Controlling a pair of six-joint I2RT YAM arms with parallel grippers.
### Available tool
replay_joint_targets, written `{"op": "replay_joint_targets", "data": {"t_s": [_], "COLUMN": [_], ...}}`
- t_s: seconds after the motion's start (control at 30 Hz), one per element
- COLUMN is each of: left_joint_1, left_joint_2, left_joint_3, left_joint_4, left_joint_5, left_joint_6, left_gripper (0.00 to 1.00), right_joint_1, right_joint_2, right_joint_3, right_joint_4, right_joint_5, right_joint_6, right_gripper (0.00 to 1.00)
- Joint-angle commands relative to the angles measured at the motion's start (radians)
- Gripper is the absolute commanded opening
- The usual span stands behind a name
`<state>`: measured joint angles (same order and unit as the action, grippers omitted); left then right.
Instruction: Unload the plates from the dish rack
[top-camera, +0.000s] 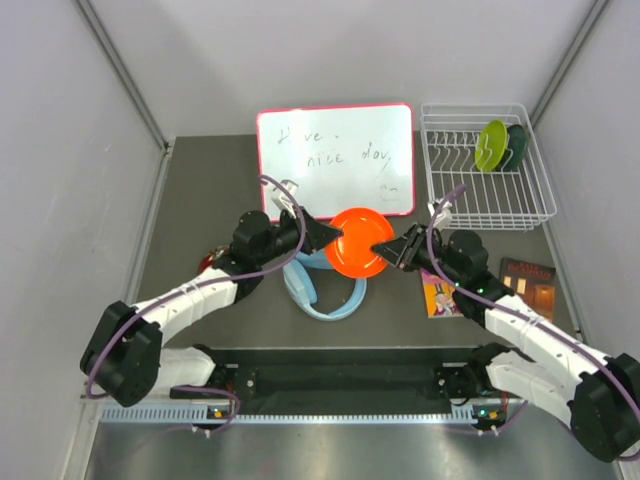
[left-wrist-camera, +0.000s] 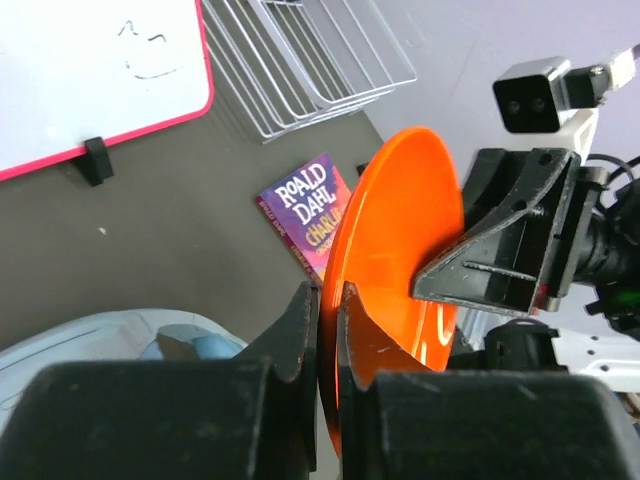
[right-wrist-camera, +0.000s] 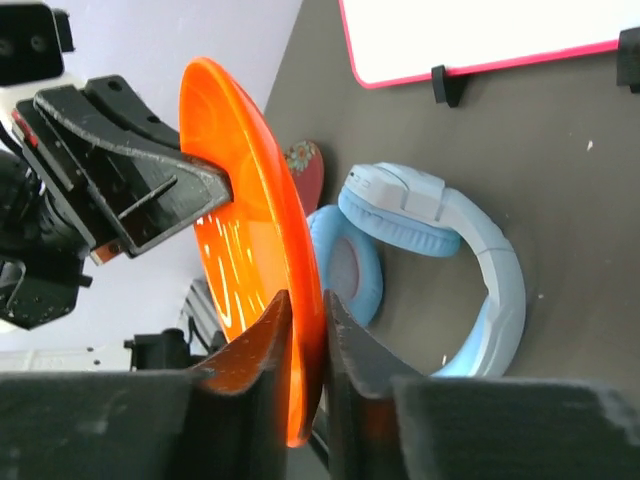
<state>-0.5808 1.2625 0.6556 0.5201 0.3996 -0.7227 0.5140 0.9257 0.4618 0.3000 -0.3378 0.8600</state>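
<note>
An orange plate (top-camera: 355, 243) hangs roughly flat above the middle of the table, gripped from both sides. My left gripper (top-camera: 335, 237) is shut on its left rim, and in the left wrist view the fingers pinch the plate (left-wrist-camera: 400, 230) edge. My right gripper (top-camera: 378, 250) is shut on the opposite rim of the plate (right-wrist-camera: 235, 220). The white wire dish rack (top-camera: 487, 205) stands at the back right. In it a yellow-green plate (top-camera: 490, 145) and a dark green plate (top-camera: 516, 146) stand upright. A small red thing with a flowery pattern lies on the table by the left arm.
A red-framed whiteboard (top-camera: 335, 160) stands behind the orange plate. Light blue headphones (top-camera: 325, 290) lie under it. A Roald Dahl book (top-camera: 440, 295) and a dark book (top-camera: 527, 277) lie at the right, in front of the rack.
</note>
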Motion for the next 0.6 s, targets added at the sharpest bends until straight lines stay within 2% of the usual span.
{"op": "replay_joint_targets", "data": {"t_s": [0.0, 0.03, 0.07, 0.13, 0.2, 0.3, 0.37, 0.5, 0.57], "left_joint_1": [-0.004, -0.004, -0.004, 0.001, 0.021, 0.105, 0.168, 0.364, 0.416], "left_joint_2": [-0.047, -0.064, -0.084, -0.161, -0.236, -0.313, -0.366, -0.451, -0.477], "left_joint_3": [0.035, 0.033, 0.032, 0.041, 0.073, 0.102, 0.098, 0.021, -0.008], "left_joint_4": [-0.081, -0.107, -0.147, -0.216, -0.351, -0.495, -0.561, -0.673, -0.695], "left_joint_5": [-0.151, -0.177, -0.261, -0.364, -0.538, -0.652, -0.668, -0.711, -0.705], "left_joint_6": [0.087, 0.097, 0.111, 0.153, 0.196, 0.217, 0.198, 0.154, 0.143], "left_gripper": [0.0, 0.0, 0.0, 0.0, 0.0, 0.0, 0.0, 0.0, 0.0], "right_joint_1": [0.023, 0.021, 0.021, 0.02, 0.018, 0.009, 0.008, -0.011, -0.012], "right_joint_2": [-0.027, -0.04, -0.051, -0.085, -0.108, -0.157, -0.185, -0.199, -0.202], "right_joint_3": [0.04, 0.044, 0.049, 0.067, 0.087, 0.098, 0.11, 0.152, 0.173], "right_joint_4": [0.076, 0.058, 0.03, -0.066, -0.166, -0.249, -0.281, -0.358, -0.387], "right_joint_5": [-0.032, -0.024, 0.009, 0.052, 0.117, 0.184, 0.223, 0.238, 0.241], "right_joint_6": [-0.025, -0.035, -0.058, -0.087, -0.136, -0.18, -0.206, -0.249, -0.269], "right_gripper": [0.43, 0.45, 0.47, 0.57, 0.57, 0.59, 0.59, 0.6, 0.6]}}
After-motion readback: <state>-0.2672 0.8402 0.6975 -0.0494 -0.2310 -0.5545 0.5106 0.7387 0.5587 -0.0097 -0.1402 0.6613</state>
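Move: The left hand, already pinching the orange plate's left edge, is taking it to the red plate on the table, some 25 cm to its left, 10 cm back and 19 cm below. About 18 cm under that hand, the headphones lie 12 cm back and 2 cm left. The right hand still has the orange plate, its middle 5 cm left and 1 cm ahead; the red plate is roughly 35 cm left and 6 cm back, 18 cm below. Right fingers release the orange plate; left hand swings it 22 cm left, towards the red plate, turning counter-clockwise. ##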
